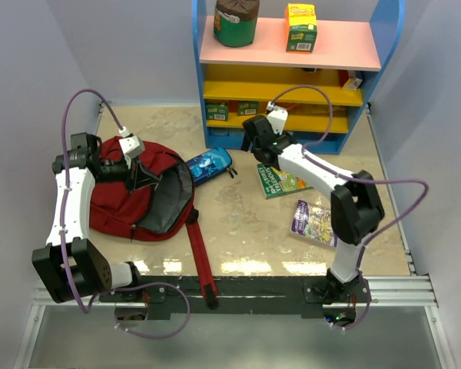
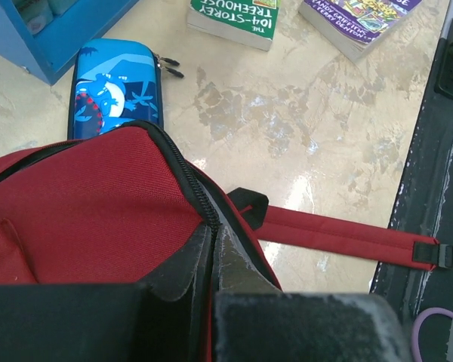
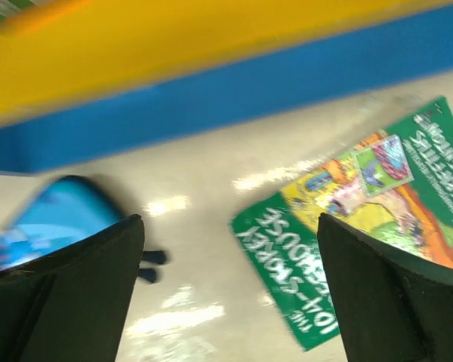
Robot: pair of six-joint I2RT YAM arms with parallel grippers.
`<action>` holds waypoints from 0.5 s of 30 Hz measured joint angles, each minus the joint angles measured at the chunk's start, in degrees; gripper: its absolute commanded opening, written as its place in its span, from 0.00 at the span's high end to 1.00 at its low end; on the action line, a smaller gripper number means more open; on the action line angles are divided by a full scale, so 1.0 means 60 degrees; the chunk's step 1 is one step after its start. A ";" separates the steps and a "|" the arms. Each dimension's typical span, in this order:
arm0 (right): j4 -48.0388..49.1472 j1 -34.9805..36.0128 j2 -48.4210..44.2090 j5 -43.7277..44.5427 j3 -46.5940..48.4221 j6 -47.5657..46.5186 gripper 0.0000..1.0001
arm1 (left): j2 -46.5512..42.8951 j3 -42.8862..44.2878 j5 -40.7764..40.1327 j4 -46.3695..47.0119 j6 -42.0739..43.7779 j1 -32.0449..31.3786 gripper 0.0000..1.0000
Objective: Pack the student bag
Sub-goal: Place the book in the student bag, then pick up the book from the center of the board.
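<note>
The dark red student bag lies at the table's left, and its main opening gapes to show grey lining. My left gripper is shut on the bag's zippered rim and holds that edge up; in the left wrist view the left gripper pinches the rim between both jaws. My right gripper hovers open near a green book, to the right of the blue pencil case. Nothing lies between the jaws of the right gripper.
A purple book lies right of the green book. The pencil case sits just beyond the bag's top. A blue and yellow shelf unit stands at the back. One red strap runs over the table's near edge.
</note>
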 measured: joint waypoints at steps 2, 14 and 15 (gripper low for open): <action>-0.0532 0.0007 0.0736 0.0353 0.0255 -0.0127 0.01 | 0.0000 0.0000 0.0000 -0.0069 0.0069 0.0000 1.00; -0.2444 0.0015 0.3402 0.1596 0.2106 0.0244 0.05 | 0.0062 -0.0025 -0.0004 -0.0379 0.0616 0.0011 1.00; -0.2466 0.0018 0.3432 0.1701 0.2182 0.0262 0.05 | 0.0084 -0.0029 -0.0004 -0.0390 0.0670 0.0011 1.00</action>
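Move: The 104-Storey Treehouse book lies about 9 cm to the right of the open right hand, roughly level with it fore and aft and some 15 cm below. The shelf's blue front edge runs about 9 cm ahead, its middle 4 cm to the right. The blue pencil case is 18 cm left and 3 cm ahead, the purple book 15 cm back and 21 cm right. From the left hand, the Treehouse book lies some 44 cm right and 12 cm ahead. Down towards the left end of the green Treehouse book, the right hand sinks about 10 cm, quickly at first and then levelling off, while drifting a couple of centimetres right. The wrist tips the fingers further down and lowers its left side, some 20 degrees in all. The fingers stay wide open; no touch on the book can be seen. ##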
